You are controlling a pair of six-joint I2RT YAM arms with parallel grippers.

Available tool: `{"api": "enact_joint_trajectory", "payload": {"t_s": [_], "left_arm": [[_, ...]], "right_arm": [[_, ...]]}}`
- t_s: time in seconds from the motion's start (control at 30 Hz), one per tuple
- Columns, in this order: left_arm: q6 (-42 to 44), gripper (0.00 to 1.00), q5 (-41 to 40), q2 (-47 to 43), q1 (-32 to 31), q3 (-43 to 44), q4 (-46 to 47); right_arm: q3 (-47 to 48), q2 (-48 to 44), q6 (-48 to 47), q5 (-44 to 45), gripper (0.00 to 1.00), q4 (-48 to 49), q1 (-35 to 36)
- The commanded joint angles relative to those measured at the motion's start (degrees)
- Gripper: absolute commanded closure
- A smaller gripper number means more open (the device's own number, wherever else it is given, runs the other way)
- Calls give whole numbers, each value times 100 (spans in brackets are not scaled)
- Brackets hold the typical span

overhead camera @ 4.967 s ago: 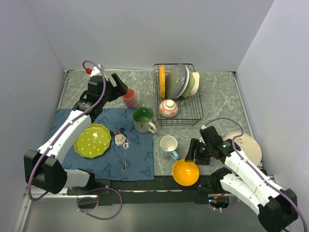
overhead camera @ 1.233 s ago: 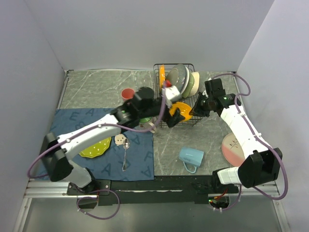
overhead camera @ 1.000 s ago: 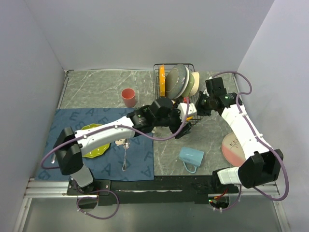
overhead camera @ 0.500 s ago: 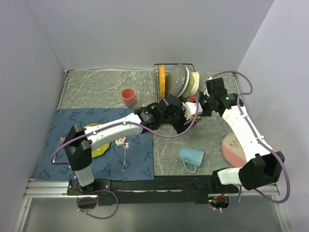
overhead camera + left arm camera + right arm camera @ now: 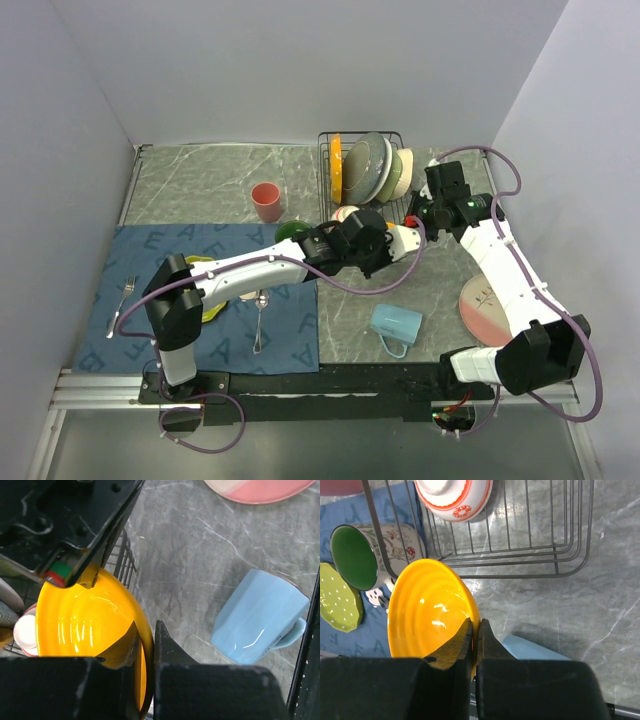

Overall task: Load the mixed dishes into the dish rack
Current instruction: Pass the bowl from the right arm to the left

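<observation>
An orange bowl hangs over the near edge of the black wire dish rack, gripped from two sides. My left gripper is shut on its rim, with one finger inside the bowl and one outside. At another point of the rim, my right gripper is also shut. In the top view both arms meet beside the rack and cover the bowl. The rack holds an orange plate, a grey plate, a cream bowl and a small red-patterned bowl.
A light blue mug lies on its side on the marble. A pink plate sits at the right. A green mug, a lime-green plate, a spoon and a fork rest on the blue mat. A pink cup stands behind.
My left arm has reached further right to the bowl, and its jaws have closed on the rim. The right arm has closed on the bowl and lifted it from the table to the rack.
</observation>
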Motion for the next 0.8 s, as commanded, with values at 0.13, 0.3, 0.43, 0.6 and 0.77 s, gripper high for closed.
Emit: {"api": "enact_joint_trajectory", "payload": {"t_s": [0.13, 0.3, 0.43, 0.6, 0.77], "left_arm": [[-918, 99, -984, -388, 157, -196, 873], [-1384, 99, -1126, -713, 236, -433, 1225], [-2086, 99, -1030, -889, 359, -548, 1453], [-3281, 99, -617, -968, 780, -417, 1847], [-4554, 99, -195, -680, 1211, -74, 2112]], "right_arm": [[95, -602, 316, 167, 45, 297, -29], [25, -1007, 562, 422, 17, 464, -248], [-81, -1385, 756, 677, 8, 622, -363], [-99, -1552, 879, 914, 5, 640, -407], [-143, -1842, 897, 941, 6, 745, -424]]}}
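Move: Both my hands are shut on the yellow bowl's rim. Its middle lies about 5 cm ahead of my left hand, roughly level with it sideways, and some 6 cm to the left of my right hand, at about the same distance out. From my left hand, the dish rack's middle is about 20 cm ahead, 3 cm left and 14 cm below; the patterned bowl is 13 cm ahead and 7 cm left, and the blue mug 10 cm back and 4 cm right, both well below. My right hand opens wide and lets go of the rim, then rises about 8 cm and draws off to the right, clear of the bowl. My left hand keeps its pinch and carries the bowl forward over the rack's near end, almost level at first, then also climbing some 7 cm and easing left, while its wrist turns about 40 degrees so the fingers point more forward and less steeply down. ##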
